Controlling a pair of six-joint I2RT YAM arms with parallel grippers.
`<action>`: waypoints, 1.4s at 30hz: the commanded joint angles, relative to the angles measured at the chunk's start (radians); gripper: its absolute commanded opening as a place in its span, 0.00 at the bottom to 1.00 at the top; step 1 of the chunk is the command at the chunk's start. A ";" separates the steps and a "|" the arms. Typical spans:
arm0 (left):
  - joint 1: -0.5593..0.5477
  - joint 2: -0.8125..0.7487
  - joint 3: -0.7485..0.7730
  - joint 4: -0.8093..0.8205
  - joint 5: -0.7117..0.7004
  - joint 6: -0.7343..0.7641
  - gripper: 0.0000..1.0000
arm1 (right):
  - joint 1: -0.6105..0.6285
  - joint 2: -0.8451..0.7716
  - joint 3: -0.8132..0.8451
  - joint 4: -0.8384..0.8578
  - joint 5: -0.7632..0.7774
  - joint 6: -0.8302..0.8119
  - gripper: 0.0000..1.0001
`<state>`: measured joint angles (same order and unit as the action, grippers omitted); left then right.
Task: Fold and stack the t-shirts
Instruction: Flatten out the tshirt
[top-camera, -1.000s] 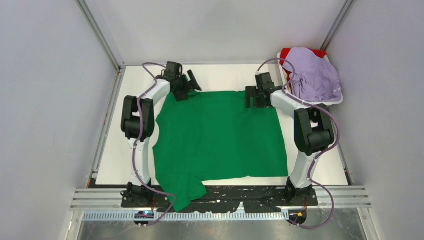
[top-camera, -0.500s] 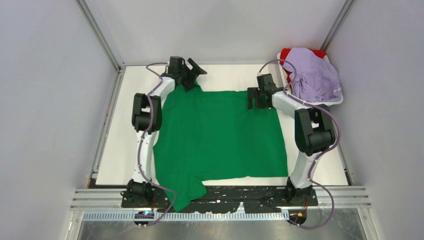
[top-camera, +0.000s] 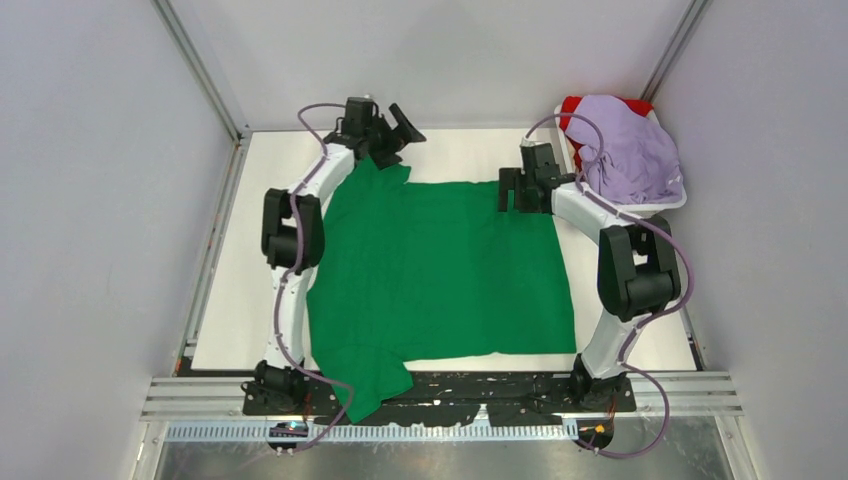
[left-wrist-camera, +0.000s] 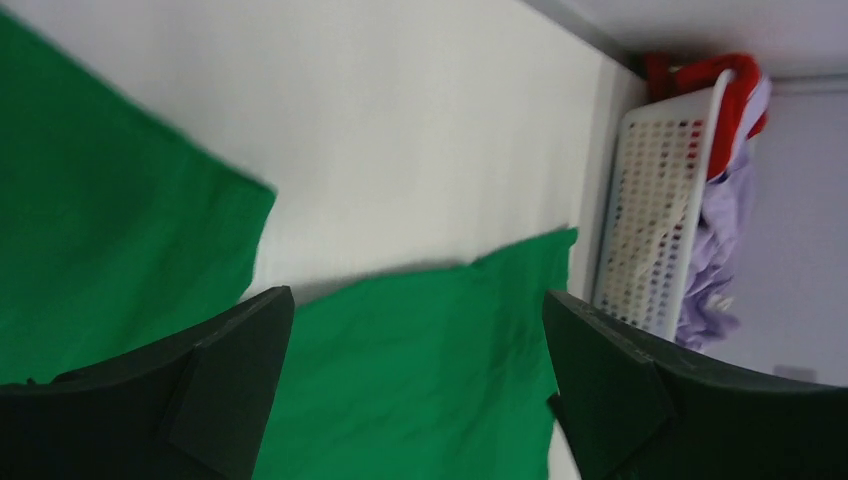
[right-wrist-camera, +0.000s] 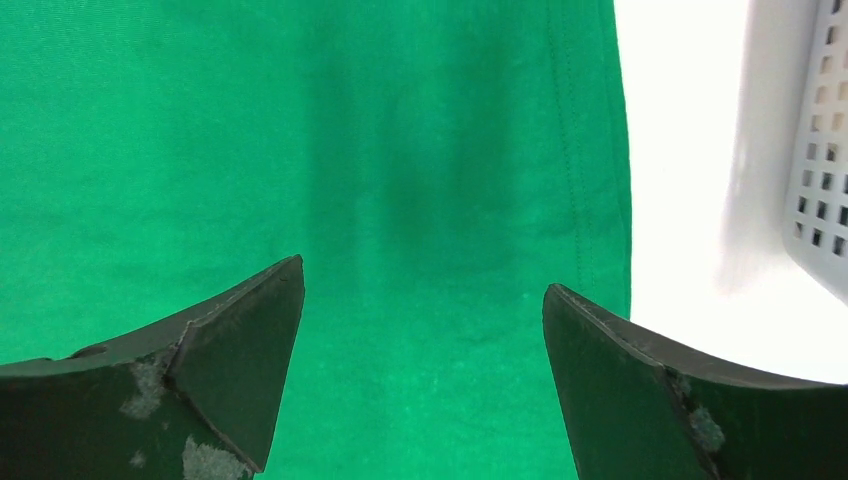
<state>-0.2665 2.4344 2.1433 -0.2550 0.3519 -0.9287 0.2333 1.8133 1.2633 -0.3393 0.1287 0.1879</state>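
The green t-shirt lies spread flat on the white table. My left gripper is open and empty, raised over the shirt's far left corner; the left wrist view shows green cloth below its jaws. My right gripper is open and empty just above the shirt's far right corner, and green cloth fills the right wrist view between its jaws. The lavender t-shirt lies heaped on the red t-shirt in a basket at the back right.
The white perforated basket stands at the back right corner, close to my right arm; it also shows in both wrist views. The green shirt's near left sleeve hangs over the table's front edge onto the base rail. Walls enclose the table.
My left gripper moved back and to the right from the shirt's far left corner, which now reaches further back. My right gripper rose slightly.
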 joint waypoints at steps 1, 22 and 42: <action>0.002 -0.385 -0.269 -0.192 -0.073 0.302 0.99 | -0.003 -0.111 -0.039 0.005 -0.004 0.046 0.96; 0.039 -0.635 -0.937 -0.273 -0.239 0.322 1.00 | -0.002 -0.227 -0.390 0.035 -0.116 0.160 0.95; 0.181 -0.070 -0.102 -0.457 -0.107 0.203 1.00 | -0.040 0.151 0.078 0.000 -0.155 0.254 0.96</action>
<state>-0.0990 2.3070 1.9205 -0.6945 0.2161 -0.7094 0.2104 1.9060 1.2514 -0.3370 -0.0135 0.4232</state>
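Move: The green t-shirt lies spread on the table, its middle about 33 cm back and 7 cm right of the raised left hand, some 12 cm below; its loose sleeve, hanging over the near table edge, is roughly 58 cm back and 6 cm left. From the right hand the shirt's middle is about 16 cm back, 22 cm left and 6 cm below, while the laundry basket stands some 11 cm ahead and 20 cm right. Both open grippers come down onto the t-shirt and push it forward with their fingertips, unclosed. First each swings back and down over the cloth, the left about 28 cm and drifting left as its fingers tip steeper, the right about 12 cm; then the left shoves forward some 20 cm, the right about 11 cm with a little leftward drift. ##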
